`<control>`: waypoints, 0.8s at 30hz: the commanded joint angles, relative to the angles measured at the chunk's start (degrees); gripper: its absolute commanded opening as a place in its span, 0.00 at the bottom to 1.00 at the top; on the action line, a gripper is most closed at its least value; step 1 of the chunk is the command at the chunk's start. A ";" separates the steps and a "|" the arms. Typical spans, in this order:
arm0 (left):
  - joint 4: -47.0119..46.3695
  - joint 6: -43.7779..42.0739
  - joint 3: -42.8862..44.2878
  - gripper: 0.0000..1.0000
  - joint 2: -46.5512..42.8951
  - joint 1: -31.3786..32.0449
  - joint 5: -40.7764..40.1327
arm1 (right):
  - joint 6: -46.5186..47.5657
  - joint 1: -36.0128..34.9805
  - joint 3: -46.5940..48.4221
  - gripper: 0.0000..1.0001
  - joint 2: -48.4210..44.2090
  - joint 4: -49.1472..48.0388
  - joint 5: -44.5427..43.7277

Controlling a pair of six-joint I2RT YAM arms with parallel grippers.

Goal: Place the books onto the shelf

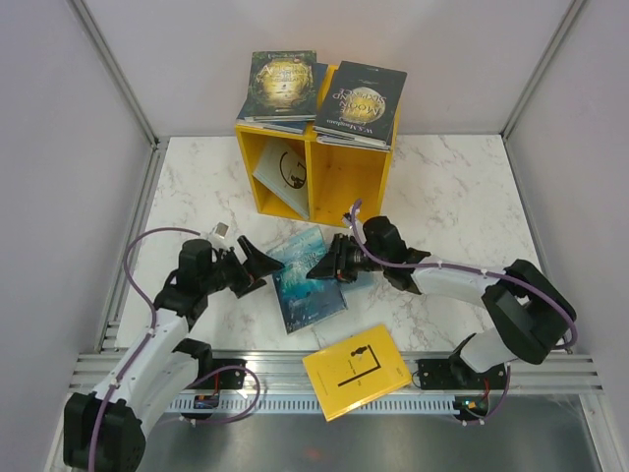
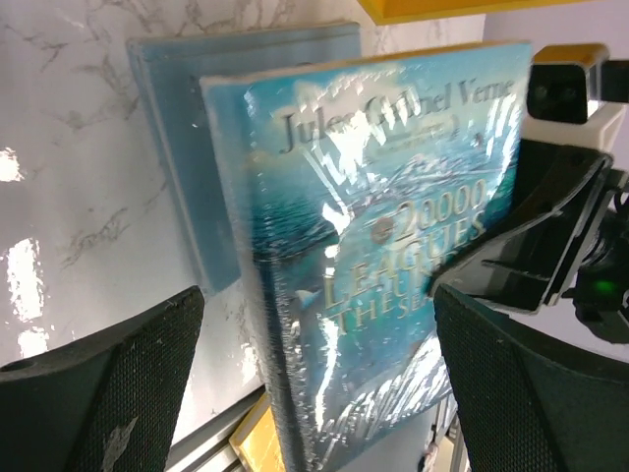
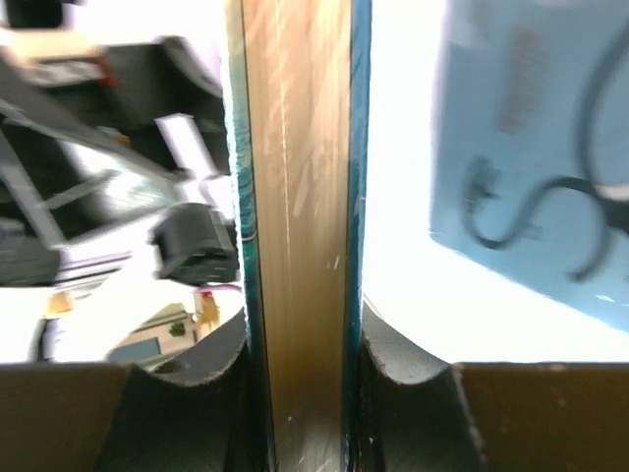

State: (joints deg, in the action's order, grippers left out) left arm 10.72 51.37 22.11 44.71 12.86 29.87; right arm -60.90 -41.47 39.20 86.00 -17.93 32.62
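Note:
A teal book (image 1: 307,285) lies in the middle of the table, partly over a light blue book (image 1: 295,244). My right gripper (image 1: 332,265) is shut on the teal book's right edge. In the right wrist view its page edge (image 3: 300,197) stands between both pads (image 3: 398,364). My left gripper (image 1: 251,264) is open just left of the teal book (image 2: 393,246), not touching it. The yellow shelf (image 1: 344,177) stands behind, with a pale book (image 1: 278,169) in its left compartment. A dark green-gold book (image 1: 280,87) and a black book (image 1: 359,101) lie on top. A yellow book (image 1: 356,369) rests at the near edge.
White walls enclose the marble table on three sides. A metal rail (image 1: 550,369) with both arm bases runs along the near edge, and the yellow book overhangs it. The right gripper's body (image 2: 550,226) sits close to my left gripper's right finger (image 2: 531,383).

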 commanded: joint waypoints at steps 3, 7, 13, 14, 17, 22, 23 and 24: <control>-3.33 0.38 -2.24 1.00 -4.44 -0.56 7.12 | -8.87 -0.10 4.31 0.00 -6.54 -13.76 3.41; -14.31 9.17 -3.91 0.99 -9.45 -1.00 10.73 | -16.69 -0.10 1.59 0.00 -7.94 -24.32 5.26; -36.07 19.36 -5.49 0.85 -7.27 -1.26 18.72 | -20.13 -0.63 0.18 0.00 -10.76 -29.79 6.58; -40.04 23.03 -5.93 0.79 -6.14 -1.17 19.95 | -20.22 -0.71 -0.17 0.00 -11.02 -29.88 6.58; -51.83 27.81 -5.85 0.57 -4.28 -1.17 24.52 | -20.40 -1.15 -1.05 0.00 -11.64 -30.58 5.97; -45.30 23.27 -0.41 0.08 -4.10 -0.65 31.30 | -20.48 -1.77 -0.62 0.00 -10.50 -31.81 4.91; -43.61 22.29 0.12 0.02 -4.36 -0.56 31.74 | -20.31 -1.86 0.08 0.00 -10.06 -31.90 4.91; -42.46 21.49 0.56 0.02 -5.15 -0.47 32.35 | -20.22 -2.12 0.52 0.00 -9.28 -31.99 4.82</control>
State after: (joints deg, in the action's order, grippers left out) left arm -29.82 76.88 18.87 41.25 11.53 53.19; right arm -78.06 -42.61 36.69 76.93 -42.54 37.93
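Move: The blue 20000 Leagues book is already in the right hand, its middle about 3 cm left, 1 cm back and 2 cm below; for the open left hand it lies some 7 cm right, 1 cm back and 2 cm below. From the right hand, the cat book on the table is about 3 cm right, level fore-and-aft and 12 cm below; the yellow book is 19 cm back, 8 cm right and equally low. The right hand keeps its pinch on the right-hand edge of the blue 20000 Leagues book and lifts it about 13 cm off above the cat book, rolling some 25 degrees so its left-pointing fingers come up from a downward slant to nearly level. The open left hand rises alongside it, easing right and back towards the book while its right-pointing fingers tip up to nearly level and swing clockwise, and in the second half of the climb they close on the book's left edge, one pad on each cover. ##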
